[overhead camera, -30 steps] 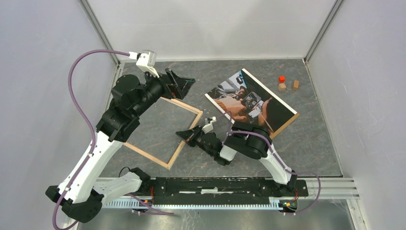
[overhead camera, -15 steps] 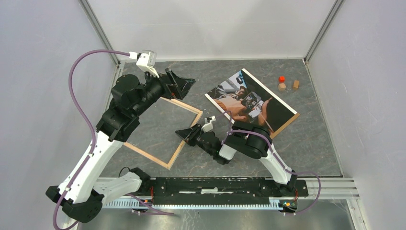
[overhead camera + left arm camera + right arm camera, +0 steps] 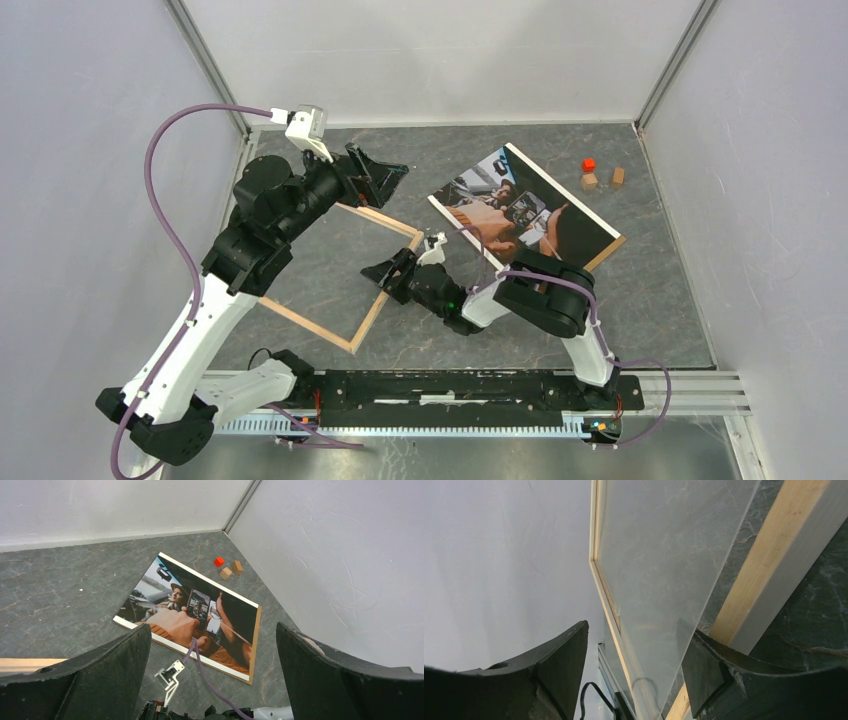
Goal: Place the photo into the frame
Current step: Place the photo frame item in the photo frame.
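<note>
The frame (image 3: 385,302), thin pale wood rails around a clear pane, lies flat at the left-centre of the table. My right gripper (image 3: 387,272) is open at its right rail. In the right wrist view the pane (image 3: 664,555) and the rail (image 3: 769,555) run between the spread fingers (image 3: 719,675), which grip nothing. The photo (image 3: 520,212) lies face up at the back right on a brown board whose edge shows under it. My left gripper (image 3: 385,172) hangs open and empty over the frame's far corner. Its wrist view looks down on the photo (image 3: 195,615).
A red block (image 3: 588,164) and two small wooden blocks (image 3: 604,179) sit near the back right corner. White walls close in the table at the back and both sides. A purple cable (image 3: 210,670) trails from the right arm across the photo's near edge.
My right gripper has gone from shut on the frame's right rail to open, and its wrist has turned slightly. The frame, the photo and the left arm have stayed put.
</note>
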Available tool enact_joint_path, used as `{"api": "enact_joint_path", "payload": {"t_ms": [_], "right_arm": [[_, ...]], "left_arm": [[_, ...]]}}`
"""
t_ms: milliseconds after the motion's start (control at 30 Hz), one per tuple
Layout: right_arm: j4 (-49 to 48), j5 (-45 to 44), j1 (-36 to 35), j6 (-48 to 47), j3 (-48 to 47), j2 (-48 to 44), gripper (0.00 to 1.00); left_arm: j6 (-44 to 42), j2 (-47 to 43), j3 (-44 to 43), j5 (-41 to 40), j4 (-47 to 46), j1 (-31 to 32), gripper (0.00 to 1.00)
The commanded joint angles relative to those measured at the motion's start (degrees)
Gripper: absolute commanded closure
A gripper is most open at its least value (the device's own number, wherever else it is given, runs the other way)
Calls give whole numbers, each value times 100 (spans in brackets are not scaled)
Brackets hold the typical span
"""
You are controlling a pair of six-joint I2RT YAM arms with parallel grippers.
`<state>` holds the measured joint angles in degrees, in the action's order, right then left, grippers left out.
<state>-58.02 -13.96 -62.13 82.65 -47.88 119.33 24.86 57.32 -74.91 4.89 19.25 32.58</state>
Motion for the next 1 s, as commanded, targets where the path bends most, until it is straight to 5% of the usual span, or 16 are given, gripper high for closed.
{"api": "enact_joint_path", "payload": {"t_ms": [0,333,600,700,967], "right_arm": [[1551,119,-62,-364,-282,-115,27],[3601,149,-88,-737,-1579,178,23],[5529,-230,-119,-956,-2357,216,2],[6271,-457,-109,-952,-2632,240,2],[7171,-764,-2,-987,-2074,-122,2]], "left_arm": [[260,-83,16,97,-248,-32,0],[272,-96,21,137,-255,-32,0],[272,-110,23,136,-251,-41,0],[272,-124,28,140,-261,-38,0],[281,-54,37,157,-264,-54,0]]}}
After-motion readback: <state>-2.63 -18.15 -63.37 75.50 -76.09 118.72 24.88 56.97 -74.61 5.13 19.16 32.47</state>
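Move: The clear sheet's middle lies about 12 cm left and 2 cm ahead of the right hand, some 4 cm lower; its right edge is by the open fingers. The frame's right bar is about 4 cm back and 3 cm right of the hand, the photo some 12 cm ahead and 31 cm right. From the idle left hand, the sheet's middle is roughly 17 cm left, level fore and aft, about 40 cm below. At the sheet's edge, the right hand shifts 4 cm left, half returns, fingers opening wider and tipping down 30 degrees. ##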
